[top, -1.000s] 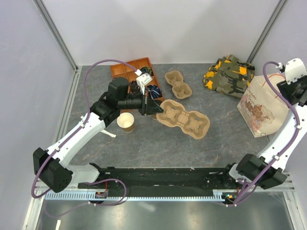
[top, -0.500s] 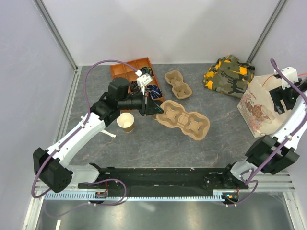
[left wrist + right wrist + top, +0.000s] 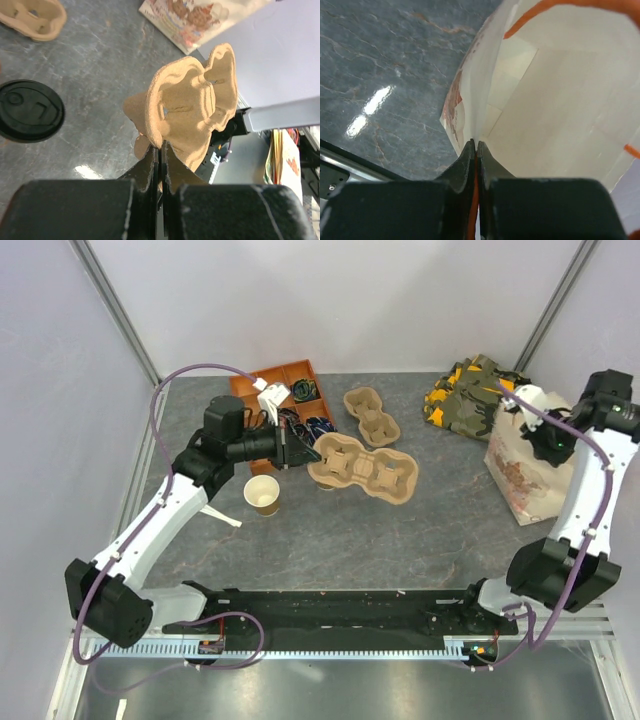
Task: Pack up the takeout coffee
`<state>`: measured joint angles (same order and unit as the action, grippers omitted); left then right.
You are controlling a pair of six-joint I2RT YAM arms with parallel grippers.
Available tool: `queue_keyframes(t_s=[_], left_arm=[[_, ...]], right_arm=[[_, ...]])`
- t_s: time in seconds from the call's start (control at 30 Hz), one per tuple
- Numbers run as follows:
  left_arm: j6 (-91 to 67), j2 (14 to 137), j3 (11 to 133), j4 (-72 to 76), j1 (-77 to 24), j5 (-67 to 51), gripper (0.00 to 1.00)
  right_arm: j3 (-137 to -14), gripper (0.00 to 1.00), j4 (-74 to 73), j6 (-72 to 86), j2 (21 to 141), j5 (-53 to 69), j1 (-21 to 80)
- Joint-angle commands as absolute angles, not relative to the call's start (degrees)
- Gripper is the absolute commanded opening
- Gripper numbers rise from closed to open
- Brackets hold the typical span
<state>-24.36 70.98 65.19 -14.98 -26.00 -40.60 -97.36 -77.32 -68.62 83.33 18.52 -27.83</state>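
Note:
The takeout coffee shows only in the left wrist view, as a round black lid (image 3: pixel 30 110) seen from above on the table, left of and below the held carrier. My left gripper (image 3: pixel 300 453) (image 3: pixel 161 146) is shut on the rim of the four-pocket pulp carrier (image 3: pixel 365 468) (image 3: pixel 190 107) and holds it off the table. My right gripper (image 3: pixel 537 445) (image 3: pixel 476 145) is shut on the rim and orange handle of the white paper bag (image 3: pixel 525 485) (image 3: pixel 560 100), holding its mouth open.
A lidless tan cup (image 3: pixel 262 494) stands near my left arm. A smaller pulp carrier (image 3: pixel 371 417) (image 3: pixel 30 20) and an orange divided tray (image 3: pixel 270 385) lie at the back. A camouflage cloth (image 3: pixel 475 395) lies behind the bag.
My left gripper has drawn the carrier left and a little back. My right arm has come down onto the bag and closed on its rim; the bag's top has shifted left.

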Motion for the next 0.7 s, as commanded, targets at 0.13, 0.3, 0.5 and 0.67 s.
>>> queue_keyframes(t_s=[0.13, 0.3, 0.5, 0.67], left_arm=[[-27.60, 66.53, 64.86, -15.03, -22.94, -40.78, 0.02], [-29.00, 66.45, 65.13, -15.29, -21.36, -39.82, 0.02], [-30.06, 66.18, 66.00, -15.38, -20.92, -39.20, 0.02], [-29.97, 66.71, 66.88, -16.61, -20.83, -39.29, 0.02]], right_arm=[[-89.92, 0.00, -83.76, -82.76, 67.87, 26.71, -16.46], [-85.34, 0.00, -83.67, -89.03, 59.95, 29.53, -9.42], [-81.74, 0.00, -83.76, -86.67, 58.98, 25.32, -3.35], [-80.07, 0.00, -83.76, -81.04, 57.75, 22.41, -0.62]])
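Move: My right hand already pinches the paper bag's rim and orange handle; the bag's middle lies about 6 cm ahead, 4 cm right and 12 cm below. The cup carrier, still in my left hand, has its middle some 37 cm left of my right hand, 3 cm nearer the base, and about 9 cm right and 2 cm back of my left. The lidded cup stands roughly 6 cm ahead, 3 cm right and 18 cm below my left hand. With my right fingers staying shut on the rim and handle, I swing the paper bag left towards the carrier, about 15 cm, drawing back some 6 cm and turning the wrist some 40 degrees counter-clockwise; I rise nearly 5 cm, then sink about 3. My left hand keeps the carrier pinched by its end and eases about 3 cm left, up and then level. ##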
